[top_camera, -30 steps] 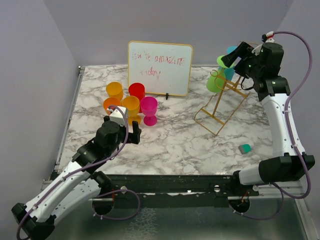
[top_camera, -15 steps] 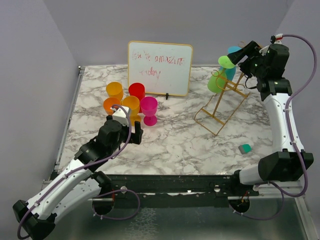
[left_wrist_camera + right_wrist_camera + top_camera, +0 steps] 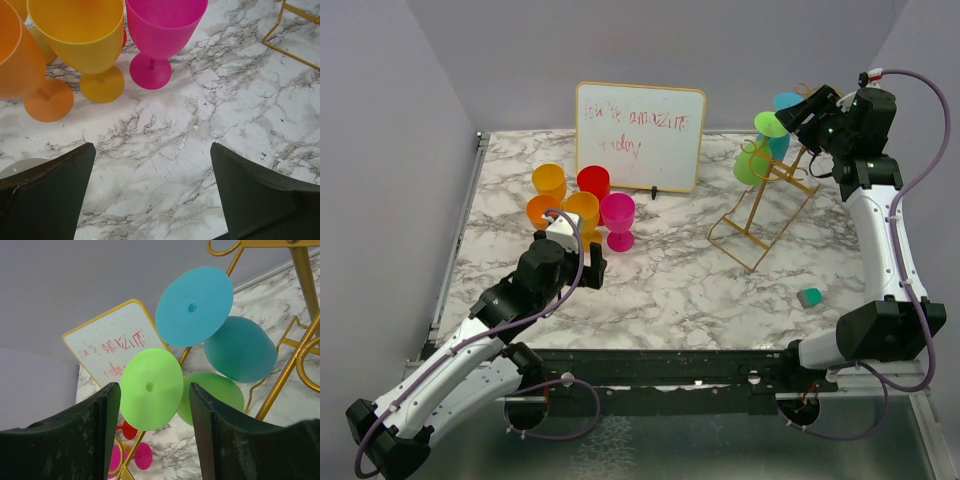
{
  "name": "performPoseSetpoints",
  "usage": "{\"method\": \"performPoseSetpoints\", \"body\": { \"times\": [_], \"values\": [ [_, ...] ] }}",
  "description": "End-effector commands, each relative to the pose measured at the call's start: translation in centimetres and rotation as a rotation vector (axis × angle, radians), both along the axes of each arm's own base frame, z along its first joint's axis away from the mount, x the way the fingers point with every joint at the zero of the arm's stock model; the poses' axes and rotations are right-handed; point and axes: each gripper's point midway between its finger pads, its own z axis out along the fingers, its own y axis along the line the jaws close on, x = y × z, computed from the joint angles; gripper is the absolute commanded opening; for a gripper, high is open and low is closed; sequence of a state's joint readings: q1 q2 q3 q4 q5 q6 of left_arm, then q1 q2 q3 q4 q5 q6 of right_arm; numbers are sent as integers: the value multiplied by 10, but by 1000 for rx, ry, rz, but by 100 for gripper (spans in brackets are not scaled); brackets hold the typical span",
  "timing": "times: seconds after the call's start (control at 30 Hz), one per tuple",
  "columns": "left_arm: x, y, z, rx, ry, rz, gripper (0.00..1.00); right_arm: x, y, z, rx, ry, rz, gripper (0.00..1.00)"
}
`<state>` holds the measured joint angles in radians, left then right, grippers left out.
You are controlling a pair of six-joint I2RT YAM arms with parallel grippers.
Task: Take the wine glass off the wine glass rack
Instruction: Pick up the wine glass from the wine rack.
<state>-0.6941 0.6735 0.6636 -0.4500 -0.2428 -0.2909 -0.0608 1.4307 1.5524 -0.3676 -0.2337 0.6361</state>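
The gold wire wine glass rack [image 3: 760, 215] stands at the back right, its rails also in the right wrist view [image 3: 280, 385]. A green wine glass [image 3: 752, 163] and a blue wine glass [image 3: 781, 143] hang on it upside down. My right gripper [image 3: 798, 110] is open at the rack's top. In its wrist view [image 3: 154, 386] the green glass's round base [image 3: 150, 387] lies between the fingers, the blue base [image 3: 194, 306] above it. My left gripper [image 3: 592, 265] is open and empty over the marble [image 3: 151, 146], just in front of the glasses standing on the table.
Several glasses stand at the back left: pink [image 3: 618, 215] [image 3: 162, 30], yellow [image 3: 583, 212] [image 3: 82, 35], orange [image 3: 542, 210] [image 3: 17, 60], red [image 3: 593, 182]. A white dry-erase board [image 3: 640, 122] leans behind them. A small teal object [image 3: 809, 297] lies at the front right.
My right gripper has shifted slightly right at the rack's top, and the green glass's base now shows between its fingers. My left arm has edged slightly forward.
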Motion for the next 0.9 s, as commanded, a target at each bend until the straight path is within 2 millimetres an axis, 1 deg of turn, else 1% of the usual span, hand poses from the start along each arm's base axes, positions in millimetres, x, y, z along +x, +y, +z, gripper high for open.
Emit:
{"method": "performPoseSetpoints", "body": {
  "times": [0.0, 0.17, 0.37, 0.53, 0.73, 0.87],
  "values": [
    [2, -5, 6, -15, -17, -20, 99, -3, 1, -21, -38, 100, 37, 61],
    [2, -6, 5, -14, -13, -24, 99, -3, 1, -22, -69, 123, 55, 59],
    [1, -4, 7, -15, -19, -19, 99, 3, 4, -22, -84, 149, 96, 56],
    [2, -4, 7, -17, -22, -16, 99, 6, 7, -18, -72, 142, 110, 48],
    [2, -4, 8, -17, -22, -17, 99, 6, 9, -15, -48, 132, 109, 44],
    [1, -3, 9, -19, -26, -16, 99, 3, 8, -9, -33, 109, 85, 39]
  ]
}}
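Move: Just beyond the right fingertips hangs the green wine glass, upside down on the rack; its foot lies about 3 cm ahead, 4 cm left and 3 cm below the right hand. The green bowl hangs some 11 cm under that foot. The blue glass's foot is roughly 7 cm farther out than the green foot and 3 cm to its right. From the left hand the green foot is about 24 cm ahead, 43 cm right and 15 cm higher. Sinking about 2 cm and easing 1 cm forward, the right hand brings its fingertips in close around the near right side of the green glass's foot. Its fingers tip some 5 to 10 degrees further down and swing slightly counter-clockwise, while the gap narrows by about a third without shutting; a firm hold can't be seen. ##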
